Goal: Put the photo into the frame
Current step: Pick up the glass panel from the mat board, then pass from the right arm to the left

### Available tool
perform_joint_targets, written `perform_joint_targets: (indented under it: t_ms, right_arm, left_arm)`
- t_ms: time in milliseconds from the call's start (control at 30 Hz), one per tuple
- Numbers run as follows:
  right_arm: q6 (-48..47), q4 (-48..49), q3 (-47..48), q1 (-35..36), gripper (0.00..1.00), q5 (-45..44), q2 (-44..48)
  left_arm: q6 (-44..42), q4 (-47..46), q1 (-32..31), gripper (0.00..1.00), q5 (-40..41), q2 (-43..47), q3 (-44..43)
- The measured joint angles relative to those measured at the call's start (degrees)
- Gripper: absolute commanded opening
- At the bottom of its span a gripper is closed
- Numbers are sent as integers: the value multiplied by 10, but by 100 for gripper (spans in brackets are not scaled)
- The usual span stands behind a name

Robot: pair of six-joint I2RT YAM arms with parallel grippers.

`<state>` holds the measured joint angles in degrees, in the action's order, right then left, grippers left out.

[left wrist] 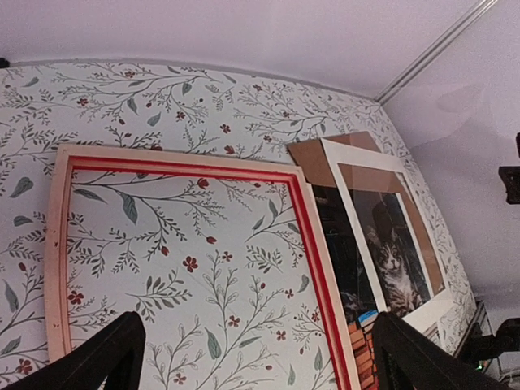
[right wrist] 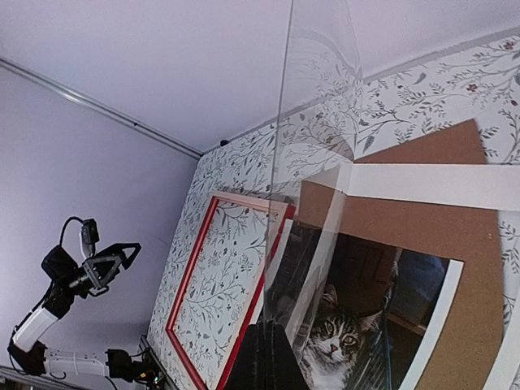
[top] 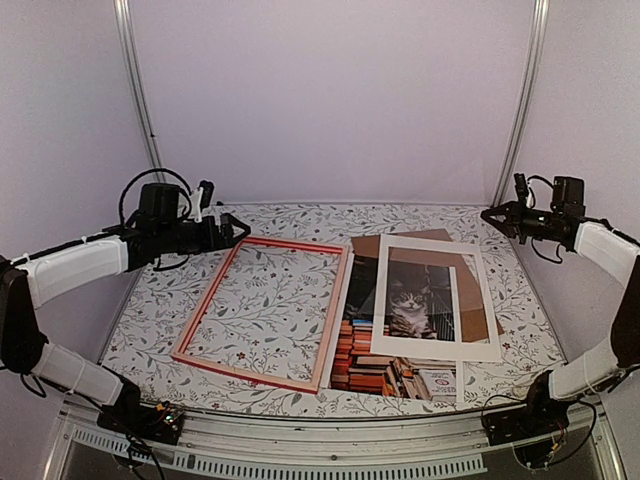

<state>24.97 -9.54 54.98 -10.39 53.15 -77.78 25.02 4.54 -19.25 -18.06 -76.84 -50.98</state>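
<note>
The frame [top: 205, 300] lies flat on the table left of centre, red side up [left wrist: 311, 244] [right wrist: 189, 268]. The photo [top: 408, 305] of a tabby cat over stacked books lies just right of it, partly covered [left wrist: 394, 264] [right wrist: 382, 276]. My left gripper [top: 235, 230] hangs open and empty in the air over the frame's far left corner [left wrist: 258, 318]. High at the far right, my right gripper [top: 487, 213] is shut on the edge of a clear pane [right wrist: 313, 162], which rises from its fingertips [right wrist: 276, 325].
A white mat board [top: 484, 300] with a window lies on top of the photo [right wrist: 422, 185]. A brown backing board [top: 365, 245] sticks out behind it [right wrist: 439, 146]. The table has a leaf-patterned cover [top: 160, 310]; white walls enclose three sides.
</note>
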Motion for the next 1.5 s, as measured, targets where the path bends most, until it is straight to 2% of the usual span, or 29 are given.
perform_joint_targets:
  t_ms: [333, 700, 1167, 1500]
  right_arm:
    - [14, -40, 133, 128, 0, 38, 2]
    - [81, -5, 198, 218, 0, 78, 1]
    - [174, 80, 205, 243, 0, 90, 1]
    - [204, 107, 205, 244, 0, 90, 1]
  left_arm:
    - [6, -103, -52, 99, -76, -16, -5]
    - [39, -293, -89, 99, -136, -88, -5]
    - [101, -462, -126, 100, -180, -250, -26]
    - [147, -558, -127, 100, -240, -338, -92]
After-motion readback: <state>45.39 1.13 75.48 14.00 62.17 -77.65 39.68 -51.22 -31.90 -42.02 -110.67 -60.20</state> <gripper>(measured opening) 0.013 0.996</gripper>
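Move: The right hand already holds the glass panel clear of the table. From the open left hand, the panel's middle lies about 47 cm right, 9 cm ahead and 6 cm higher; the frame is 6 cm right, 12 cm back, 19 cm below. From the right hand, the frame sits 50 cm left, 12 cm back, 23 cm down, and the mat board 9 cm left, 10 cm back, 24 cm down. Open left hand swings about 18 cm right towards the glass panel the still-pinching right hand carries up-left. ##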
